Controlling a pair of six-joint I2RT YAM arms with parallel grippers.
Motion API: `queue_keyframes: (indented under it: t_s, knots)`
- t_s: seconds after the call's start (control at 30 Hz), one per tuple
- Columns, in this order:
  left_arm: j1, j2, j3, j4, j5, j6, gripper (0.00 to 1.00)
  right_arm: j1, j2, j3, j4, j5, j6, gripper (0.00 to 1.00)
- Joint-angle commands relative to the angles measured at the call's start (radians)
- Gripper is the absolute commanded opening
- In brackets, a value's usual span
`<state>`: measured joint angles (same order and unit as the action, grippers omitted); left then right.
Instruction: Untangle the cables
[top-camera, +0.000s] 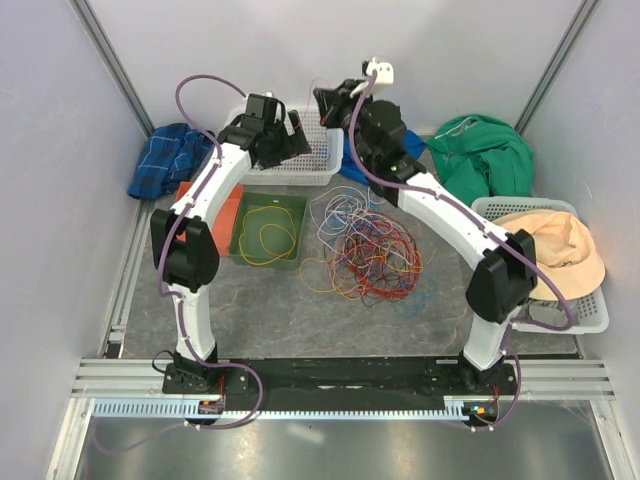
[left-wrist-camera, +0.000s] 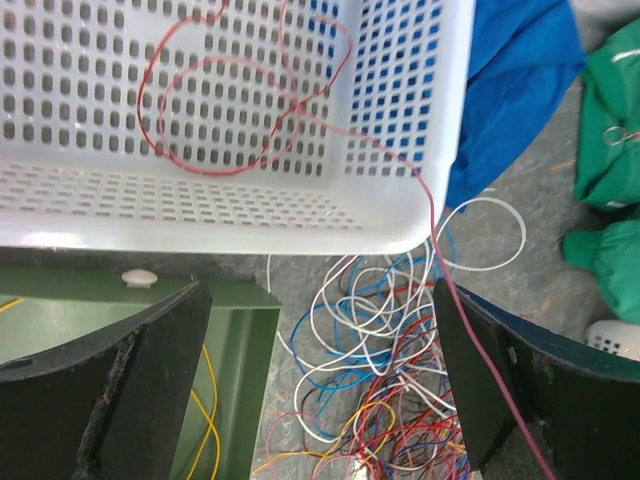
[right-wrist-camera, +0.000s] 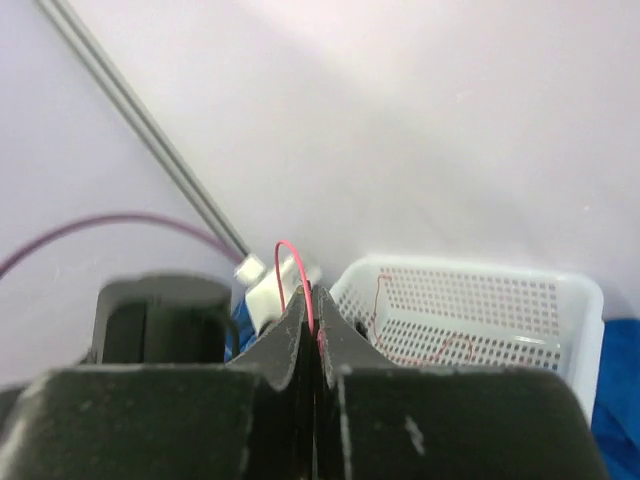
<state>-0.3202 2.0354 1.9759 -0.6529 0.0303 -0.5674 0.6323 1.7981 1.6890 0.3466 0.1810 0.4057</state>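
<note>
The cables (top-camera: 365, 245) lie in a many-coloured tangle on the table, right of a green tray (top-camera: 268, 230) that holds a yellow cable (top-camera: 270, 238). My right gripper (right-wrist-camera: 310, 300) is raised near the back wall and is shut on a thin red cable (right-wrist-camera: 285, 262). That red cable (left-wrist-camera: 240, 120) loops in the white basket (left-wrist-camera: 420, 130), then runs over the rim and down past my left gripper's right finger (left-wrist-camera: 520, 380). My left gripper (left-wrist-camera: 320, 380) hangs open above the tray's edge and the tangle (left-wrist-camera: 390, 380), with nothing between its fingers.
A blue plaid cloth (top-camera: 165, 160) lies at the back left and a green garment (top-camera: 485, 155) at the back right. A second white basket (top-camera: 590, 315) with a peach hat (top-camera: 555, 250) stands on the right. Blue cloth (left-wrist-camera: 520, 90) lies beside the back basket.
</note>
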Motion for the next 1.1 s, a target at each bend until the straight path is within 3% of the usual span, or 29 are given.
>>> queue_keyframes:
  t_s: [0.0, 0.2, 0.37, 0.67, 0.83, 0.87, 0.9, 0.93, 1.0, 1.03, 1.07]
  knots:
    - [-0.002, -0.001, -0.035, 0.032, 0.008, 0.034, 1.00, -0.048, 0.151, 0.221, -0.138, -0.028, 0.016, 0.00]
    - [-0.003, -0.026, -0.066, 0.050, 0.046, 0.008, 1.00, -0.111, 0.435, 0.623, -0.274, -0.058, 0.042, 0.00]
    - [-0.005, -0.081, -0.130, 0.061, 0.053, 0.011, 1.00, -0.149, 0.633, 0.848, -0.262, -0.048, 0.056, 0.00]
    - [-0.003, -0.175, -0.224, 0.101, 0.013, -0.003, 1.00, -0.161, 0.710, 0.785, -0.227, -0.074, 0.027, 0.00]
    - [-0.003, -0.225, -0.276, 0.128, -0.027, -0.026, 1.00, -0.155, 0.799, 0.837, -0.248, -0.120, 0.056, 0.01]
    - [-0.002, -0.243, -0.285, 0.134, -0.026, -0.028, 1.00, -0.152, 0.808, 0.853, -0.256, -0.136, 0.050, 0.08]
    - [-0.003, -0.251, -0.296, 0.148, -0.026, -0.034, 1.00, -0.148, 0.814, 0.853, -0.259, -0.140, 0.041, 0.22]
    - [-0.003, -0.259, -0.310, 0.154, -0.027, -0.037, 1.00, -0.132, 0.811, 0.853, -0.264, -0.138, 0.013, 0.51]
    - [-0.003, -0.276, -0.316, 0.165, -0.026, -0.042, 1.00, -0.118, 0.790, 0.836, -0.276, -0.124, -0.010, 0.73]
    - [-0.003, -0.277, -0.315, 0.165, -0.024, -0.042, 1.00, -0.108, 0.776, 0.822, -0.276, -0.115, -0.019, 0.90]
    - [-0.003, -0.279, -0.315, 0.165, -0.021, -0.043, 1.00, -0.105, 0.762, 0.789, -0.274, -0.101, -0.021, 0.96]
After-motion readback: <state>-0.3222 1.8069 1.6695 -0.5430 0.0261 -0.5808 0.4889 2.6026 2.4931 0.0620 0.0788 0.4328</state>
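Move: The right hand holds up the red cable; the middle of the white basket lies about 17 cm ahead, 10 cm left and 37 cm below. The blue cloth is also 17 cm ahead but 17 cm right, while the cable pile sits 9 cm back and 13 cm right. The green box is roughly 5 cm back and 13 cm left. From the left hand, the basket's middle is some 14 cm ahead, 5 cm left, 16 cm down. Right carries the red cable 18 cm forward, lowers 19 over the basket, and releases; open left backs off 5. ##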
